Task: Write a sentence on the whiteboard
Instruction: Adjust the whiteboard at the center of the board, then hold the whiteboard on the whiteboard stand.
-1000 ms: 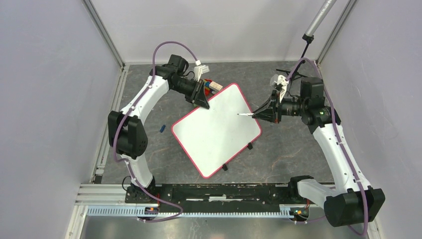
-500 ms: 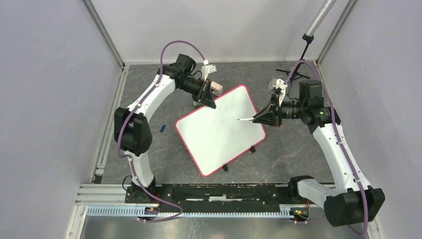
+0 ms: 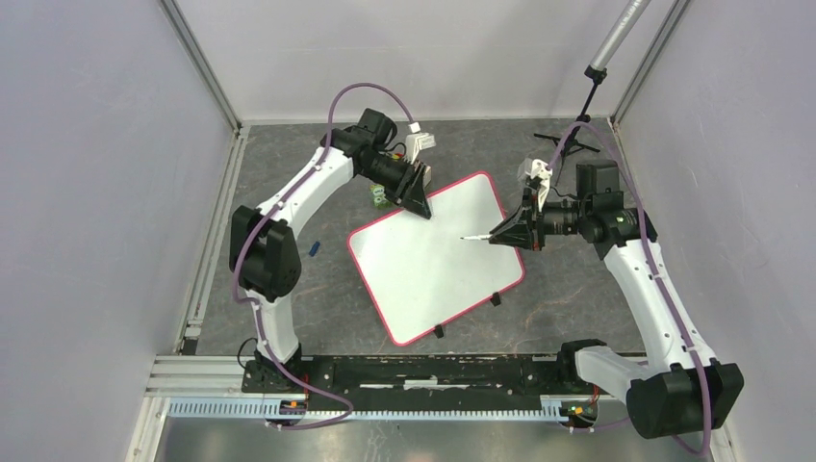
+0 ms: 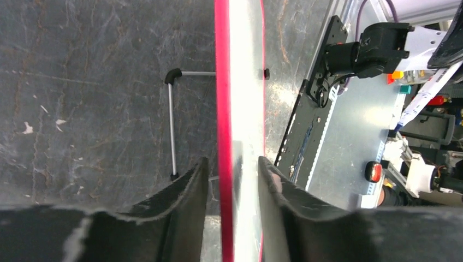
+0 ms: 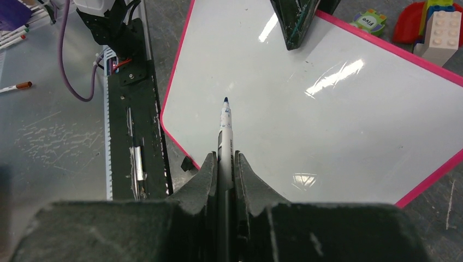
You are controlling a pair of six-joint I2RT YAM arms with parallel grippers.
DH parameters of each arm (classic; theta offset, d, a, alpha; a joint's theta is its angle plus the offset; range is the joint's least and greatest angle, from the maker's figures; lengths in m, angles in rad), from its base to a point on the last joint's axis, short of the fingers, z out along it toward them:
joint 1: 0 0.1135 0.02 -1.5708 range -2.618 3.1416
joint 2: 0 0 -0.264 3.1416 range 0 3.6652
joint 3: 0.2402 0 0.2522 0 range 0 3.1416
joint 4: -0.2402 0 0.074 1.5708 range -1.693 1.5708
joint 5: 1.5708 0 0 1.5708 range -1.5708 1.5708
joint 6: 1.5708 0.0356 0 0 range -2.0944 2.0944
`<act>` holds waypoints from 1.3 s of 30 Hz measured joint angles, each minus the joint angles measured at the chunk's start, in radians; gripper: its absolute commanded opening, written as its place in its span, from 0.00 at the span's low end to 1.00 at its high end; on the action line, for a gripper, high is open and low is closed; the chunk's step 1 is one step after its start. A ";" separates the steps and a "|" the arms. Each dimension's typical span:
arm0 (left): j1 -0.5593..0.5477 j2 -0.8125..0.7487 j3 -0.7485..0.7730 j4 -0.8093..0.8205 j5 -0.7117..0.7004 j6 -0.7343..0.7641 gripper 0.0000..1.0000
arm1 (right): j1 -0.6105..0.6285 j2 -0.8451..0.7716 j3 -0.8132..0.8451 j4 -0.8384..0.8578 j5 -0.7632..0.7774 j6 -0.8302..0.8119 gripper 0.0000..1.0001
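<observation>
The whiteboard (image 3: pixel 438 265) lies tilted on the dark table, pink-red rim all round, its face blank; no sentence shows on it. My left gripper (image 3: pixel 420 205) is open and straddles the middle of the board's far edge. In the left wrist view the board's edge (image 4: pixel 240 82) runs between the fingers (image 4: pixel 185 196) with a small gap on each side. My right gripper (image 3: pixel 497 236) is shut on a white marker (image 5: pixel 226 120) with a blue tip. The tip hovers over the board's right-hand part (image 5: pixel 306 125); it does not touch the board.
Toy blocks lie behind the middle of the board's far edge: a white brick (image 5: pixel 441 35), a red piece (image 5: pixel 409 22) and a green one (image 3: pixel 381 195). A small blue cap (image 3: pixel 315 248) lies left of the board. A black stand (image 3: pixel 568 144) is at back right. A wire leg (image 4: pixel 171 125) shows under the board.
My left arm swung to the right and the board slid and turned with it. The left jaws loosened off the board's edge. My right gripper drifted slightly nearer with the marker.
</observation>
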 measured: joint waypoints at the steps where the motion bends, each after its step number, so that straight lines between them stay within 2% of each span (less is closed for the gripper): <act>1: -0.003 0.000 0.000 -0.005 -0.010 0.000 0.63 | 0.000 -0.001 -0.005 0.000 0.001 0.000 0.00; 6: 0.005 -0.020 -0.001 -0.034 -0.046 -0.002 0.96 | 0.026 -0.008 -0.027 0.004 0.033 0.002 0.00; 7: 0.017 -0.032 -0.003 -0.037 -0.048 -0.002 1.00 | 0.037 -0.011 -0.029 0.005 0.039 0.005 0.00; 11: 0.102 -0.137 -0.047 -0.046 -0.050 -0.002 1.00 | 0.099 -0.038 -0.048 0.039 0.090 0.025 0.00; 12: 0.153 -0.168 -0.063 -0.046 -0.050 -0.002 1.00 | 0.112 -0.041 -0.048 0.047 0.101 0.029 0.00; 16: 0.298 -0.344 -0.184 -0.034 -0.048 -0.002 1.00 | 0.171 -0.037 -0.048 0.088 0.150 0.046 0.00; 20: 0.377 -0.496 -0.315 -0.018 -0.048 -0.006 1.00 | 0.229 -0.006 -0.047 0.127 0.195 0.068 0.00; 24: 0.393 -0.600 -0.421 -0.020 -0.068 -0.019 1.00 | 0.300 0.040 -0.027 0.157 0.252 0.084 0.00; 32: 0.393 -0.643 -0.506 -0.027 -0.109 -0.019 1.00 | 0.496 0.066 -0.003 0.260 0.401 0.115 0.00; 39: 0.405 -0.698 -0.575 0.026 -0.106 -0.097 1.00 | 0.565 0.046 -0.068 0.346 0.462 0.147 0.00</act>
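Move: The left hand is at the raised far edge of the tilted whiteboard, with the board's middle about 7 cm back, 3 cm to its right and 8 cm below. From that hand, the green toy is some 11 cm ahead and 11 cm left, and the blue cap about level and 28 cm left, both some 17 cm below. From the right hand, which holds the marker, the board's middle lies about 12 cm left, 2 cm ahead and 15 cm below. The left fingers, already parting, spread wide and let go of the board's far edge; the hand lifts some 6 cm as it swings left, turning about 30 degrees counter-clockwise, then draws back and sinks about 3 cm, ending some 17 cm to the left and clear of the board. Meanwhile the right hand keeps its grip on the marker and carries it about 10 cm left over the board towards its middle, easing slightly back and down, with no writing contact to be seen. ##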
